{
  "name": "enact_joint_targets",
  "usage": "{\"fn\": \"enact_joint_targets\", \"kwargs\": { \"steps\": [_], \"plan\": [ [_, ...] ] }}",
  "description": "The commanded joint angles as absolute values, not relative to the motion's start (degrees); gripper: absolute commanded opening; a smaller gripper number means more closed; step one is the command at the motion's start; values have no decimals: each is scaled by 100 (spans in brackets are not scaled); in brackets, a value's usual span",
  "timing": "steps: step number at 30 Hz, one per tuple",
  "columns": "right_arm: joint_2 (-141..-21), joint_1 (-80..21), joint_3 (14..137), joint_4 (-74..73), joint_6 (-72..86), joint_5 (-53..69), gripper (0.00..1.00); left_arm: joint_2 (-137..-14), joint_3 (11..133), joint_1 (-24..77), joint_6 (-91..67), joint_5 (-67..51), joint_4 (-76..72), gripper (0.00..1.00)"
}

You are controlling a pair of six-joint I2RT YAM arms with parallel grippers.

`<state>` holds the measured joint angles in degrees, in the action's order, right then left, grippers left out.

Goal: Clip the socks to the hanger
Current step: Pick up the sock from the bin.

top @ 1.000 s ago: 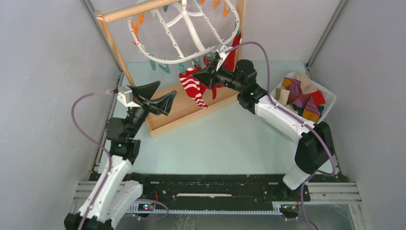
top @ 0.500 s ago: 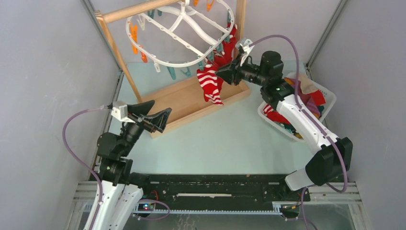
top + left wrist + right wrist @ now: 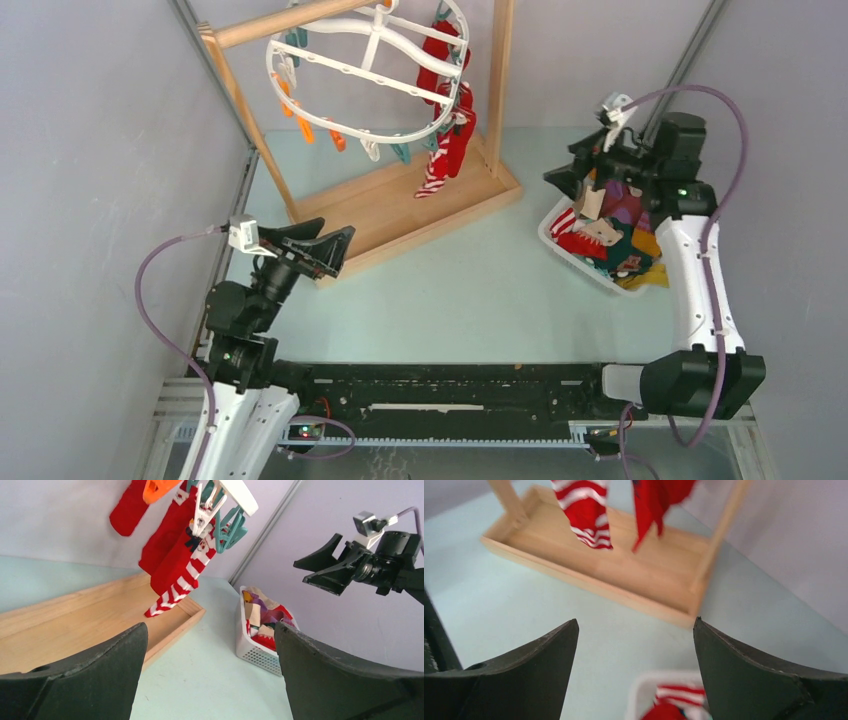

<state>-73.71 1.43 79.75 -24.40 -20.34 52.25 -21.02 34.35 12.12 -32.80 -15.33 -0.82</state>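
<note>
The white oval hanger (image 3: 370,75) hangs tilted from the wooden stand's top bar. Plain red socks (image 3: 440,55) and a red-and-white striped sock (image 3: 435,180) hang clipped at its right rim over the stand's tray; the left wrist view shows the striped sock (image 3: 175,587) under a teal peg. More socks fill a white basket (image 3: 565,258) at the right. My right gripper (image 3: 562,168) hovers open and empty above the basket's far end, well away from the hanger. My left gripper (image 3: 338,230) is open and empty near the tray's front left corner.
The wooden stand's tray base (image 3: 400,215) and upright post (image 3: 497,80) sit at the back centre. Orange and teal pegs (image 3: 300,115) dangle from the hanger's left rim. Grey walls close in on both sides. The right wrist view shows the tray (image 3: 624,580) ahead and the basket (image 3: 659,700) blurred below.
My right gripper opened, left the red sock on the hanger and swung right to above the basket. The hanger has swung and turned. My left arm drew back slightly.
</note>
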Motion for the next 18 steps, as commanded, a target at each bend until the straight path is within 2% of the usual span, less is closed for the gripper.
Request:
{"fn": "enact_joint_targets", "kwargs": {
  "steps": [1, 6, 10, 12, 15, 18],
  "plan": [
    [-7435, 915, 7893, -3808, -3120, 5426, 93, -2250, 2985, 1222, -3901, -1458, -1011, 100],
    [-7780, 1273, 7897, -4798, -3910, 4509, 92, -2557, 2496, 1224, -3910, -1159, -2204, 100],
    [-8334, 1226, 7893, -5064, -3616, 4255, 81, -3175, 2530, 1220, -3423, -1212, -2706, 100],
    [-8569, 1023, 7884, -4991, -3463, 3981, 75, -3537, 2609, 1219, -3229, -1401, -2861, 100],
    [-8862, 798, 7733, -4437, -2798, 3347, 72, -4060, 2674, 1214, -2980, -1605, -3180, 99],
    [-9217, 714, 7794, -4028, -1971, 3198, 69, -4358, 3002, 1205, -2872, -1767, -2861, 98]
  ]
}}
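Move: The red sock by the bin's left corner lies about 8 cm to the right of the right hand and some 27 cm below, level with it in reach. The striped red-and-white sock is about 3 cm beyond and 2 cm left of it; the tan-and-cream sock stands some 6 cm beyond and 2 cm right of it, and the green sock 10 cm right and 3 cm nearer. From the left hand the red sock lies 46 cm right and 13 cm ahead. Downward some 18 cm, the right hand sinks towards the red sock at the bin's left corner, first carrying on about 9 cm to the right, then dropping almost straight. Its wrist tips the fingers down by about 35 degrees while they close partway from wide open, touching nothing yet. The empty left hand goes forward and down towards the hanging socks, fingers open. ##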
